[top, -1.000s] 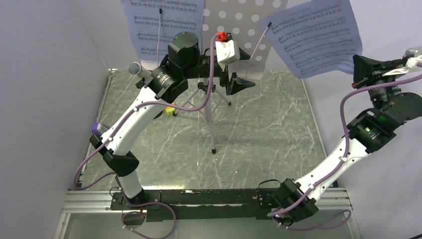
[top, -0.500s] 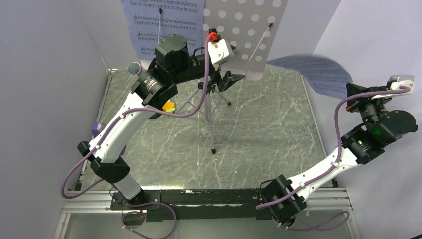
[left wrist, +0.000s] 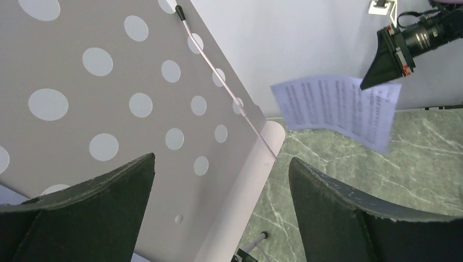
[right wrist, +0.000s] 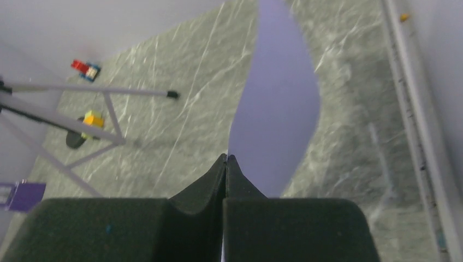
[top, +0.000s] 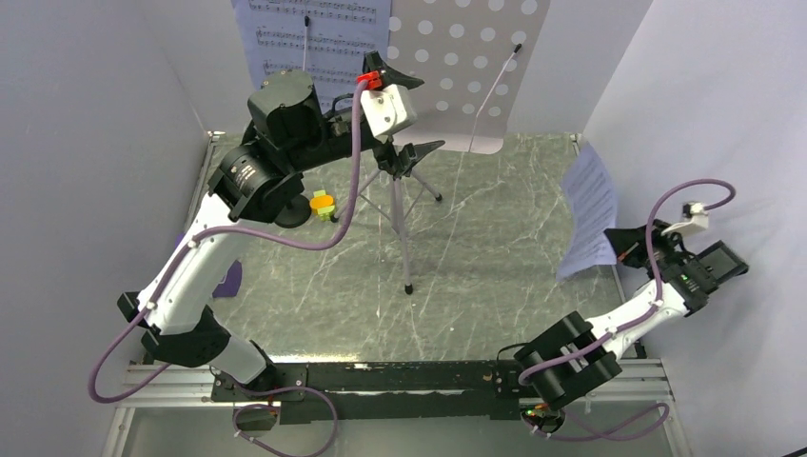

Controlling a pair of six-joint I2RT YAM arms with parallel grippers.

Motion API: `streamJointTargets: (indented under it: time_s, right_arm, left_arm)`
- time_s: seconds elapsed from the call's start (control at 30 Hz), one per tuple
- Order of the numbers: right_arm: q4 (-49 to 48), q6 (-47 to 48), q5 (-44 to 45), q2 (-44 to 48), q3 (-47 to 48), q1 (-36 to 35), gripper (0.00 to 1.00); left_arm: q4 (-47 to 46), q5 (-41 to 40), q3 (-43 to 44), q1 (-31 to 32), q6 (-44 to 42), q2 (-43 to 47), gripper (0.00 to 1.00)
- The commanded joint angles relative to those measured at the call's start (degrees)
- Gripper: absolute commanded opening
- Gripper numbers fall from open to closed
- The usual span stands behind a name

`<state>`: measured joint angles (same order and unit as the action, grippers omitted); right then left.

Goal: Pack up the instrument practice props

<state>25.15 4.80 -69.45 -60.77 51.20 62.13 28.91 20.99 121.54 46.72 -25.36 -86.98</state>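
Observation:
The grey perforated music stand rises on tripod legs at the back. One white sheet-music page rests on its left side. My left gripper is open in front of the stand's desk, its fingers wide apart and holding nothing. My right gripper is shut on another sheet-music page, which hangs curved low at the right edge. The orange-and-yellow-green block lies beside a black round base. The purple metronome peeks out behind my left arm. The microphone itself is hidden.
Grey walls close in the marbled table on the left, back and right. A metal rail runs along the right edge. A tripod foot reaches toward the table's middle.
My right gripper has pulled its page off the stand and carried it down to the right edge. My left arm has swung left and its jaws have spread slightly wider.

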Motion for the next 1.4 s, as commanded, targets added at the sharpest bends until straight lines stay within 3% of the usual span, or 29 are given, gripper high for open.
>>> streamJointTargets:
  time_s: [0.0, 0.07, 0.3, 0.4, 0.43, 0.47, 0.6, 0.63, 0.83, 1.03, 1.1, 1.17, 1.2, 1.27, 1.37]
  right_arm:
    - [13.21, 13.72, -1.41, 3.92, -2.04, -2.73, 0.00]
    - [15.72, 15.77, -0.35, 5.46, -5.14, -4.90, 0.00]
    - [10.43, 7.64, 2.05, 6.16, -8.71, -11.29, 0.00]
    - [10.25, 8.11, -4.49, 3.77, -8.61, -11.33, 0.00]
    - [13.02, 11.20, -12.21, 2.53, -7.97, -11.42, 0.00]
    - [23.29, 20.70, -16.16, 0.70, -5.40, -11.73, 0.00]
    - [59.49, 59.65, -22.26, -8.42, 6.12, -13.45, 0.00]
    - [64.10, 62.28, -23.11, -11.03, 7.46, -13.52, 0.00]
    - [64.79, 65.22, -22.04, -17.57, 8.79, -13.51, 0.00]
    - [56.31, 57.84, -18.62, -21.89, 9.52, -13.44, 0.00]
    - [46.22, 46.94, -14.43, -20.94, 8.37, -13.38, 0.00]
    - [28.42, 25.66, -6.93, -15.75, 3.67, -13.43, 0.00]
    - [20.27, 20.17, -2.66, -12.13, 1.15, -13.48, 0.00]
    - [10.06, 14.15, 2.74, -6.03, -2.66, -14.19, 0.00]
    - [6.79, 12.33, 10.64, -3.83, -4.57, -16.23, 0.00]
  left_arm:
    - [2.10, -1.25, 2.48, 0.30, -2.33, 0.79, 0.96]
    - [2.78, -1.05, 3.28, 0.27, -2.51, 0.47, 0.96]
    - [3.27, -0.31, 3.28, 0.29, -2.14, -0.17, 0.97]
    - [3.78, -0.21, 2.89, 0.30, -2.71, -0.25, 0.99]
    - [4.11, -0.41, 2.84, 0.30, -2.98, -0.22, 0.99]
    - [4.35, -0.70, 2.83, 0.27, -3.16, -0.30, 0.99]
    - [6.41, -2.21, 2.60, 0.26, -4.53, -0.28, 0.99]
    - [7.15, -2.77, 1.97, 0.30, -5.23, 0.02, 0.99]
    - [12.78, -10.76, -2.83, -0.68, -15.04, 6.54, 0.97]
    - [17.45, -4.90, -8.78, -9.36, -13.97, 14.77, 0.97]
    - [18.43, -4.22, -11.67, -10.91, -14.24, 17.21, 0.97]
    - [18.87, -3.81, -14.11, -12.09, -14.23, 19.19, 0.97]
    - [18.98, -3.45, -14.98, -12.62, -14.03, 19.97, 0.97]
    - [19.33, -2.04, -16.18, -13.75, -13.37, 21.15, 0.97]
    - [19.45, -0.14, -16.68, -15.50, -11.95, 22.07, 0.97]
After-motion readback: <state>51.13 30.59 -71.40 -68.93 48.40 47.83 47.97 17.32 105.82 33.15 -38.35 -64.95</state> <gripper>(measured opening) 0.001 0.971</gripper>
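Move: The left hand, empty and high by the music stand, has the sheet still on the stand's left half about 18 cm to its left and 13 cm ahead, near its own height; the stand's bare half is some 12 cm ahead and 7 cm right. The right hand holds the loose sheet, whose middle is about 7 cm ahead, 4 cm left and 6 cm lower; bare table for it lies some 15 cm left, 4 cm ahead and 24 cm below, and the stand's near foot about 42 cm left and 5 cm back at table height. The right hand, still pinching the loose sheet by its edge with shut fingers, sweeps some 12 cm left from beside the wall over the bare table, dipping about 5 cm on the way, rising most of that again and then sinking to about 7 cm below its start, while swinging up to 30 degrees counter-clockwise before easing a little back. The left hand, fingers wide open, at first barely stirs, then drops about 5 cm and sweeps left across the front of the stand towards the sheet still on it, its fingers tipping down and turning counter-clockwise, touching nothing that can be seen. ##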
